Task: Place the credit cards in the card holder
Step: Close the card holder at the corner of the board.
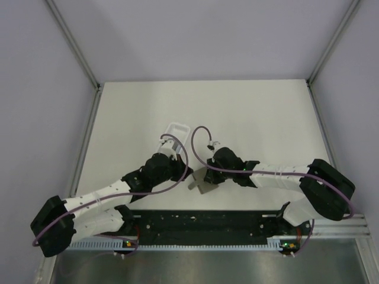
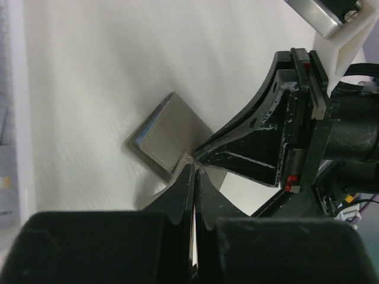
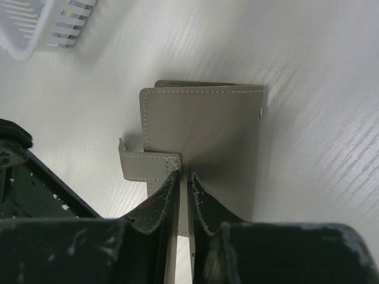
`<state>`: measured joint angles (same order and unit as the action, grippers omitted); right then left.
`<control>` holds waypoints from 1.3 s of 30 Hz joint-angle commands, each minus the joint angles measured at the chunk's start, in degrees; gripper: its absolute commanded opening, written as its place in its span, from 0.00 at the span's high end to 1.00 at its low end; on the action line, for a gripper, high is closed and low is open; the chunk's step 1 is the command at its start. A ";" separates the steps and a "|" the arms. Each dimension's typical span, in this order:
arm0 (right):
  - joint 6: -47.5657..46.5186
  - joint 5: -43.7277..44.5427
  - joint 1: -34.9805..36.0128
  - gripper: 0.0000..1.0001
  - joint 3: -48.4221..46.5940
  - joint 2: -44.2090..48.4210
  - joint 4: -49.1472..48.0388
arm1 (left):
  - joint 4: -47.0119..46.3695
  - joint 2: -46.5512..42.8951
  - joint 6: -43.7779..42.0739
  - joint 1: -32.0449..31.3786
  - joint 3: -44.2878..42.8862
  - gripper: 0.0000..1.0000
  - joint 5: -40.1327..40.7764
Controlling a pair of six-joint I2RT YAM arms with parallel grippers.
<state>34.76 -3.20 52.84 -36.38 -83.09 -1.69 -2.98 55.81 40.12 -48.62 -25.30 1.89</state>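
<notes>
The card holder [image 1: 205,181] is a flat grey wallet with pale stitching, lying between both arms near the table's front. In the right wrist view the card holder [image 3: 207,130] shows a small snap on its far right edge and a strap tab on the left. My right gripper [image 3: 183,176] is over its cover, not holding it. In the left wrist view the card holder [image 2: 170,135] shows a bluish inner edge, and my left gripper [image 2: 194,168] is shut on nothing, short of the grey flap. My right gripper [image 2: 260,145] is over the card holder. The credit cards are out of view.
A long white plastic tray [image 1: 176,131] lies just beyond the left gripper; its slotted end [image 3: 44,26] shows at the upper left of the right wrist view. Grey walls with metal rails enclose the table on three sides. Purple cables loop over both wrists.
</notes>
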 commanded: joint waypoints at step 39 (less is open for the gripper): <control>1.62 -18.06 -13.29 0.53 10.98 9.89 -9.46 | -34.72 27.16 4.00 -1.21 11.76 1.00 -7.16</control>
<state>37.19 -13.80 40.34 -26.15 -70.87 -2.46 -37.30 81.28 43.90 -49.60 -15.55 -5.34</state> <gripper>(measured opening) 0.467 0.012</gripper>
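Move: The card holder's closing strap lies about 4 cm to the left hand's right, 1 cm back and 9 cm below; it is already under the right fingers, its middle 2 cm to that hand's left, level with it and 1 cm below. The holder's middle is some 7 cm right of the left hand, neither ahead nor back, and 1 cm ahead and 1 cm right of the right hand. The white basket sits about 14 cm ahead and 8 cm left of the left hand. The strap is still held down by the right fingertips at first, while the shut left hand goes about 3 cm right over it, then sinks some 8 cm to press on it. The right hand comes free, rises about 5 cm, swings some 5 cm right and lowers beside the holder's right edge, opening to roughly half. ##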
